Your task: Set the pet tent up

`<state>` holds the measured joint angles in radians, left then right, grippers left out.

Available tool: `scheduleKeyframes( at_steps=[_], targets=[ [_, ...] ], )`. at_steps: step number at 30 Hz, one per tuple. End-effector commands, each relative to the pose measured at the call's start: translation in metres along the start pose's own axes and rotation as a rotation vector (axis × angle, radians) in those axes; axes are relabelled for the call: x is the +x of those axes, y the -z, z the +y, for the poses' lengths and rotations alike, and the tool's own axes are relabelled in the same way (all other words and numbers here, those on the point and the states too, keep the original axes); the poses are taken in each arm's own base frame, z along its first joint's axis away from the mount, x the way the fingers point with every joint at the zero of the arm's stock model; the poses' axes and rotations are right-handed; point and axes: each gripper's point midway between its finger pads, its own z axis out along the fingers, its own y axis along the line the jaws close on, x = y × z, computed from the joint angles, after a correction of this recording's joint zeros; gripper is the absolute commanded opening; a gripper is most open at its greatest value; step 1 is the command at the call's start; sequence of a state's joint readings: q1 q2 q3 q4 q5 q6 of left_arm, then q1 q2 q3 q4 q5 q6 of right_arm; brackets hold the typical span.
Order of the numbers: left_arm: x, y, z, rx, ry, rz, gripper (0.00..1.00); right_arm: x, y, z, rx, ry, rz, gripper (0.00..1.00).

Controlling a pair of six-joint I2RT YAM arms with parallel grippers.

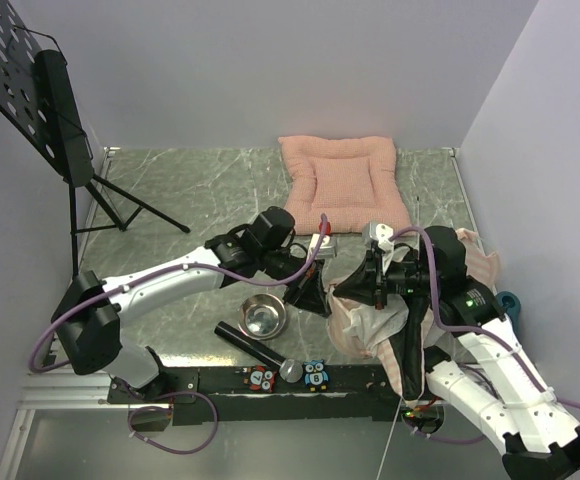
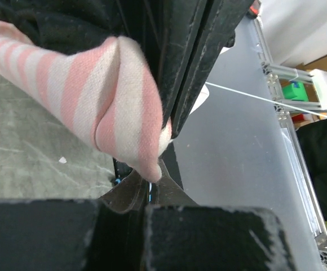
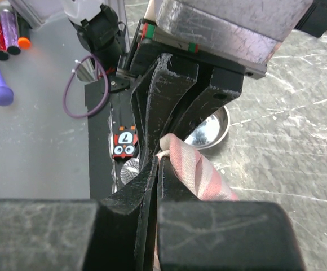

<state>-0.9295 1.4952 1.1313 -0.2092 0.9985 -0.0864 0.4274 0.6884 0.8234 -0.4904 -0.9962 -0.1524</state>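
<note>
The pet tent point(image 1: 448, 262) lies crumpled at the right front of the table, pink-and-white striped cloth with black parts. A twisted fold of its striped cloth point(image 2: 124, 107) stretches between my two grippers, which meet tip to tip just right of the steel bowl. My left gripper point(image 1: 313, 292) is shut, with the end of the fold pinched at its fingertips point(image 2: 150, 182). My right gripper point(image 1: 345, 290) is also shut on the same fold point(image 3: 200, 175), nipping its edge at its tips point(image 3: 158, 161). Each wrist view shows the other gripper's black fingers point(image 3: 172, 84) straight ahead.
A pink quilted cushion point(image 1: 345, 185) lies at the back. A steel bowl point(image 1: 262, 318), a black microphone point(image 1: 255, 347) and two owl toys point(image 1: 262, 378) point(image 1: 315, 374) sit near the front edge. A music stand point(image 1: 50, 110) stands at the left.
</note>
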Motion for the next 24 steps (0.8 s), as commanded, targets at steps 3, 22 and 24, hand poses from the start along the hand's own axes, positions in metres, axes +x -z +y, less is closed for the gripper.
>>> scheduleKeyframes(
  at_steps=[3,22,24],
  targets=[
    [0.010,0.001,0.001,-0.072,-0.009,0.055,0.01,-0.021,0.009,0.019,-0.063,0.164,-0.036,0.00],
    [0.019,0.007,-0.005,-0.085,-0.033,0.020,0.01,-0.062,0.031,0.004,0.206,0.076,-0.142,0.84],
    [0.018,0.007,-0.006,-0.078,-0.039,0.018,0.01,-0.056,0.032,-0.007,0.263,0.031,-0.126,0.86]
  ],
)
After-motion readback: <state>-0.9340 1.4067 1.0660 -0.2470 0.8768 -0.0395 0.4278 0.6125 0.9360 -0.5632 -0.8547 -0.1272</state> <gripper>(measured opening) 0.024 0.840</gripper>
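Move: Between the left fingers a striped tip of the pet tent is already pinched; the bunched tent body lies about 18 cm to this hand's right, 6 cm back and 12 cm below. Some 15 cm to its left and 5 cm back stands the steel bowl, 20 cm lower. From the right hand the tent body is about 15 cm to the right, 10 cm back and 12 cm below; the cushion lies some 25 cm ahead, 3 cm right, 23 cm lower. Opening almost fully from shut, the right fingers let go of the striped cloth beside the left gripper, then the hand rises about 4 cm and draws a little to the right, away from the left fingers, with a slight wrist turn clockwise. The left hand keeps its pinch on the tent tip and shifts roughly 1.5 cm to the left. ##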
